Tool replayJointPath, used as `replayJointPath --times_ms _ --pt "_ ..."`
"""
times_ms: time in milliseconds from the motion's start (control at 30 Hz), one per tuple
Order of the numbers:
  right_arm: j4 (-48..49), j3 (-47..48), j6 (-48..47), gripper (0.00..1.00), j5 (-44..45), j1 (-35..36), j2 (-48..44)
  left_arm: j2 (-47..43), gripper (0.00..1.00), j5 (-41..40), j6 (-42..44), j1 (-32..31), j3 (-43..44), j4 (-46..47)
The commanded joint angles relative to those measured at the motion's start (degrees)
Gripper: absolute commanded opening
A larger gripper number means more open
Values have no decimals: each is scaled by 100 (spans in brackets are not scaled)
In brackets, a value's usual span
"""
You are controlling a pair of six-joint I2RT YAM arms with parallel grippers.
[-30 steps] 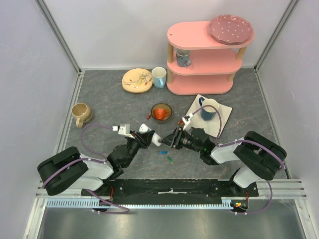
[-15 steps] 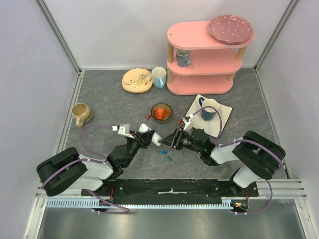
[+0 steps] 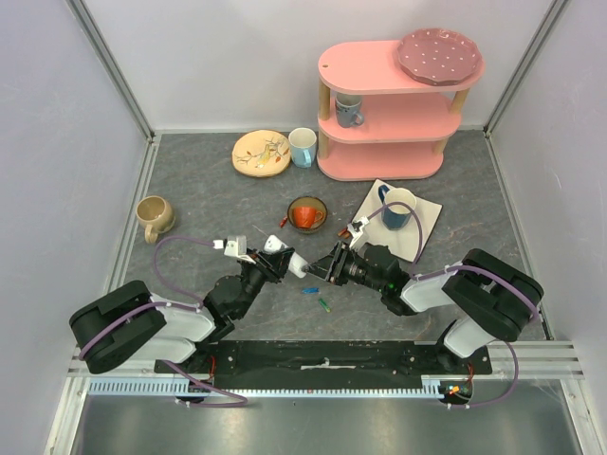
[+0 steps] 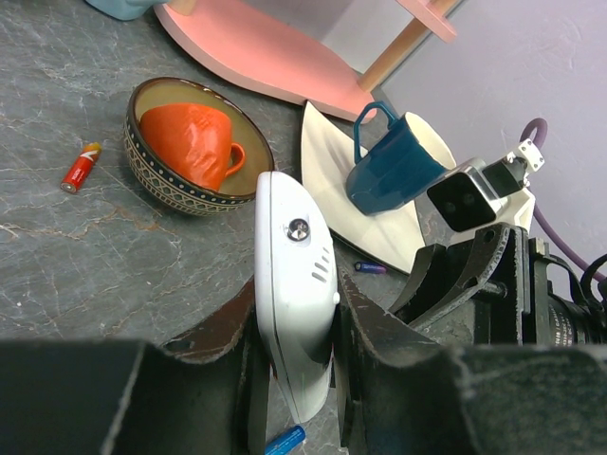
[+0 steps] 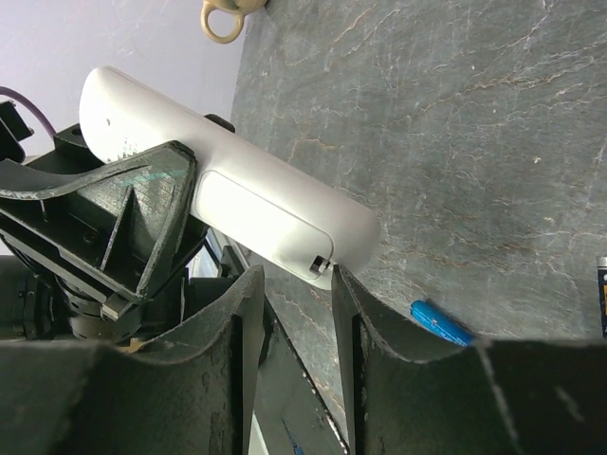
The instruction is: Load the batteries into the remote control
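My left gripper is shut on the white remote control and holds it well above the table; its fingers clamp the remote's lower half in the left wrist view. My right gripper is open, its fingertips right at the remote's free end, by the closed battery cover's latch. A blue battery and a green one lie on the table below the grippers. A red battery lies left of the bowl.
A patterned bowl holding an orange cup stands behind the grippers. A blue mug sits on a white square plate. A pink shelf, a plate, a white cup and a tan mug stand farther off.
My right gripper has closed slightly at the remote's end. The left arm and the remote have held still.
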Motion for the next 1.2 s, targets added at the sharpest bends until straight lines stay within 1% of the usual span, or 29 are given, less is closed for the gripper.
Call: replayJointPath --times_ms 0,433,867,1167 --pt "416 14 26 42 -19 -13 -26 44 2 188 -109 -1 -145 1501" --pt "504 49 70 38 -80 -13 106 123 2 372 -188 8 -109 1607" --pt "732 84 176 20 -159 -13 246 150 2 478 -214 8 -109 1624" --pt "732 128 158 15 -203 -13 246 158 2 504 -161 8 -109 1624"
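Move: The latch on the remote's battery cover lies just off my right fingertips, about 2 cm to the left of my right hand point and level with it. The blue battery is on the table some 12 cm below that hand, 3 cm back and 1 cm left; the green one is 6 cm back and 2 cm right, and the bowl is about 17 cm ahead, 2 cm left. From my left hand, which already holds the remote, the latch is 6 cm right, 2 cm back and slightly lower. I narrow my right fingers from a little under half open to nearly shut around the cover latch, bringing both tips in against the remote's end. Midway I let that hand sink about 1 cm with hardly any sideways travel, the fingers tipping a touch. My left hand keeps its grip on the remote and sinks roughly half a centimetre. ##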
